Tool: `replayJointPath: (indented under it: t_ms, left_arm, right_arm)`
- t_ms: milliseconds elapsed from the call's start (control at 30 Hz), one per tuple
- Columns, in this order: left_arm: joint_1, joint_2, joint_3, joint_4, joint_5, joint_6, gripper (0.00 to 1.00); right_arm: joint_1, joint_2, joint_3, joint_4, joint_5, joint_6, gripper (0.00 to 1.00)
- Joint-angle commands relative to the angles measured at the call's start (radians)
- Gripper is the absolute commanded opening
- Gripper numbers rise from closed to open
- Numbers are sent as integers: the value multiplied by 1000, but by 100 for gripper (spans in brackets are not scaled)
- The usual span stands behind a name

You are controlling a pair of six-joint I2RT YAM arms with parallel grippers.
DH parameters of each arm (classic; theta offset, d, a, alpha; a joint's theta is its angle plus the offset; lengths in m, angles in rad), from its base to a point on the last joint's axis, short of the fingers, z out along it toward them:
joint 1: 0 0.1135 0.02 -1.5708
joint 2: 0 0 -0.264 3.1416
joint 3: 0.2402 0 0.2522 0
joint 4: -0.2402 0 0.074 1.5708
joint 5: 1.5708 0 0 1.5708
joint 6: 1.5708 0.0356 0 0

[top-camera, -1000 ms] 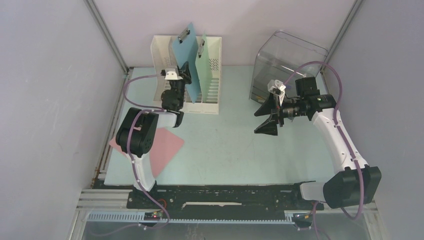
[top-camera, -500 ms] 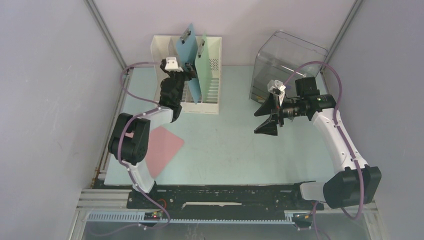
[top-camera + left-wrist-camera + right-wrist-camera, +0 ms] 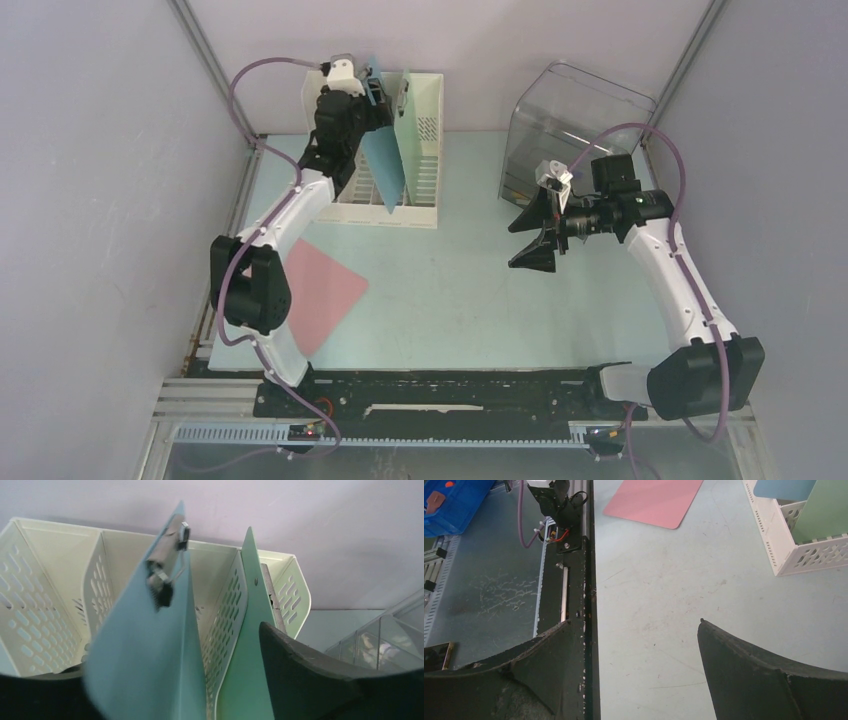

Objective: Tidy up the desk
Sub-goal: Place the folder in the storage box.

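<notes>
The desk (image 3: 460, 300) is a pale mint-green tabletop. At its back left stands a white file rack (image 3: 425, 200) holding a blue clipboard (image 3: 380, 160) and a green clipboard (image 3: 415, 130), both upright and leaning. My left gripper (image 3: 375, 98) is raised at the blue clipboard's top. In the left wrist view, the left gripper (image 3: 170, 650) is open, with the blue clipboard (image 3: 145, 655) loose between its spread fingers and the green clipboard (image 3: 250, 655) just right of it. My right gripper (image 3: 530, 237) hangs open over the desk's middle right, its fingers (image 3: 749, 670) holding nothing.
A pink sheet (image 3: 325, 295) lies flat on the desk near the left arm's base. A clear plastic box (image 3: 575, 120) stands at the back right. A black rail (image 3: 440, 390) runs along the near edge. Side walls close in left and right.
My left gripper opened off the blue clipboard and rose along it toward the back, up to its clip end. The clipboard stays leaning in the rack. The right arm has not moved.
</notes>
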Motion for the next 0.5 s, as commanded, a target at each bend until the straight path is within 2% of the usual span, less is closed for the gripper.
replayJointPath:
  t_ms: [0,200,267,300,433,467]
  left_arm:
    - [7,30,127,-277,4,-26,68]
    - [6,70,240,-429,7,-6,40]
    - [6,81,275,-466,13,4,21]
    - [5,84,290,-482,16,7,16]
    - [6,75,310,-493,42,9,1]
    - [7,69,306,-484,44,6,0]
  right_arm:
    - [8,-34,1,11,-19,-14,100]
    - [9,-39,1,10,-21,-15,100]
    - [9,-40,1,10,-21,-14,100]
    - [9,-41,1,10,-20,-15,100]
    - [9,-43,2,11,-18,-15,100]
    - [9,-45,1,11,-19,-15,100]
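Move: The left hand's open fingers straddle the standing blue folder; its middle lies some 8 cm below the hand and about 4 cm back, roughly level sideways. The green folder's middle is about 6 cm to the right of the blue one, level with it in reach and height. The white storage box has its middle about 5 cm back, 2 cm left and 13 cm below the left hand. From the idle right hand, the blue folder is some 26 cm ahead, 26 cm left and slightly lower. Tipping its fingers down by some 15 degrees and sinking only about 1 cm, the left hand otherwise stays in place over the storage box. Its wide-open fingers close until almost shut, pinching the thin blue folder between the pads on its upper part, near the clip and left of the green folder. ##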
